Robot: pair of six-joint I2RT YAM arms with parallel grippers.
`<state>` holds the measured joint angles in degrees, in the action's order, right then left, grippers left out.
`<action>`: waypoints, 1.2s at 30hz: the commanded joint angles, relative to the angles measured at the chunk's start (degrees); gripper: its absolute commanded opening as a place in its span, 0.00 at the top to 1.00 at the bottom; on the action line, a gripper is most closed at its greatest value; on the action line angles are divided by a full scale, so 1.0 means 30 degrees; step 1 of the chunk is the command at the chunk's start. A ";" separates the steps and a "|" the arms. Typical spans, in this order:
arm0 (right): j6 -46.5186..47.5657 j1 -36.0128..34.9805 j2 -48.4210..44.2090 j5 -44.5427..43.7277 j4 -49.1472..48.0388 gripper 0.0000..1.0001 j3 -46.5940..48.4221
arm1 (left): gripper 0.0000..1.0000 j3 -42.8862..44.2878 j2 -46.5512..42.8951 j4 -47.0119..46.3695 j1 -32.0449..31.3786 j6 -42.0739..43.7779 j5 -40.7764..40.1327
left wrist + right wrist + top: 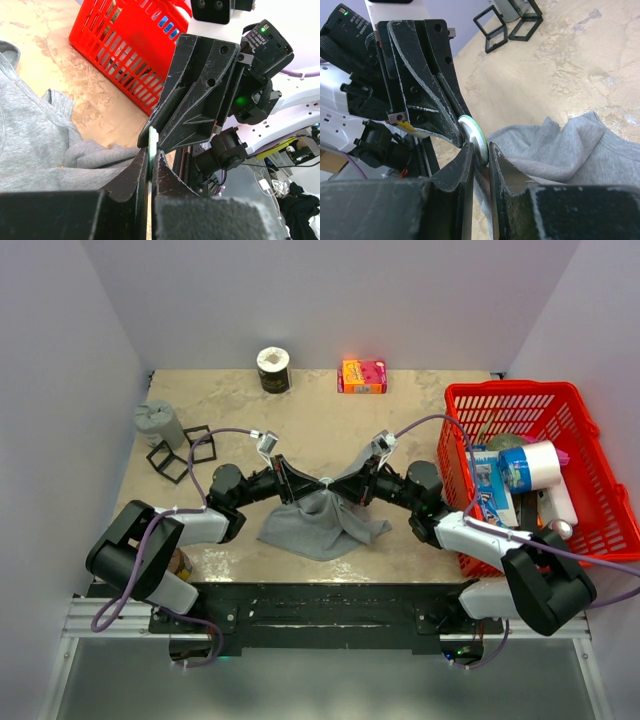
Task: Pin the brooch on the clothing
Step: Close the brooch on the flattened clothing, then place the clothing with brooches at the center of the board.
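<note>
The grey tank top [320, 525] lies bunched on the table, with one part lifted to where both grippers meet. My left gripper [312, 480] and right gripper [340, 482] touch tip to tip above it. In the left wrist view my left gripper [151, 152] is shut on the thin edge of a small round disc [152, 137], white with a green rim. In the right wrist view my right gripper [481, 150] is shut on the same disc [472, 129], with a fold of the grey cloth [555, 150] between its fingers. No orange-red brooch face shows in any view.
A red basket [520, 400] full of packages stands at the right, close to my right arm, and shows in the left wrist view [120, 45]. A pink box [362, 376] and a dark roll [273, 369] stand at the back. Black frames [185, 452] and a grey object [160, 423] stand at the left.
</note>
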<state>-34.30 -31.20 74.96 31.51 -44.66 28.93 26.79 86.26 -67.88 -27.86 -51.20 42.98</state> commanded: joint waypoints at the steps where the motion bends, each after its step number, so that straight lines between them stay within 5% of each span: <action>1: 0.1005 -0.0059 -0.0112 -0.2474 0.1176 0.88 0.0260 | 1.00 0.0359 -0.0393 -0.1896 -0.0499 -0.0101 0.1200; 12: 0.1034 -0.0029 -0.0669 -0.3470 0.1675 0.87 -0.0062 | 1.00 0.0183 -0.0598 -0.1634 -0.0441 0.0074 0.0733; 19: 0.1473 -0.0059 -0.1840 -0.3998 0.3108 0.83 0.0025 | 1.00 0.0709 -0.0804 0.1644 -0.0207 0.1039 -0.0323; 27: 0.1796 -0.0030 -0.3334 -0.4379 0.4369 0.53 0.0172 | 0.98 0.2613 -0.0715 0.6039 -0.0207 0.2912 -0.2108; 31: 0.2088 -0.0058 -0.4125 -0.4467 0.5683 0.42 0.0318 | 0.81 0.4453 -0.0424 0.8003 -0.0207 0.4641 -0.3601; 34: 0.2118 -0.0029 -0.4770 -0.4729 0.6911 0.38 0.0347 | 0.58 0.5916 -0.0073 0.9027 -0.0206 0.6310 -0.5328; 35: 0.2176 -0.0029 -0.4916 -0.4934 0.7499 0.37 0.0464 | 0.36 0.6534 0.0422 1.1033 -0.0178 0.6721 -0.6609; 36: 0.2322 -0.0029 -0.5005 -0.5255 0.8143 0.37 0.0755 | 0.29 0.7178 0.0659 1.2271 -0.0148 0.7508 -0.7579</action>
<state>-29.36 -31.38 62.11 19.27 -26.87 28.86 40.69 86.06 -42.39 -28.53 -37.69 31.55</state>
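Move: The brooch is already between the two grippers' fingertips: about 1 cm to the right of the left hand point, 1 cm to the left of the right one, level with both in depth and height. From the left hand, the clothing's middle lies some 8 cm back and 7 cm below, and the pink snack box about 29 cm ahead, 9 cm to the right and 6 cm below. Hold both grippers almost still on the brooch and cloth, then part them. Dip the left gripper 1.5 cm and carry it forward, away from the brooch, about 6.5 cm in all, rising again and opening to roughly half as it leaves. Open the right gripper wider, draw it some 3.5 cm to the right and turn it 10 degrees or so clockwise, off the brooch and cloth. ##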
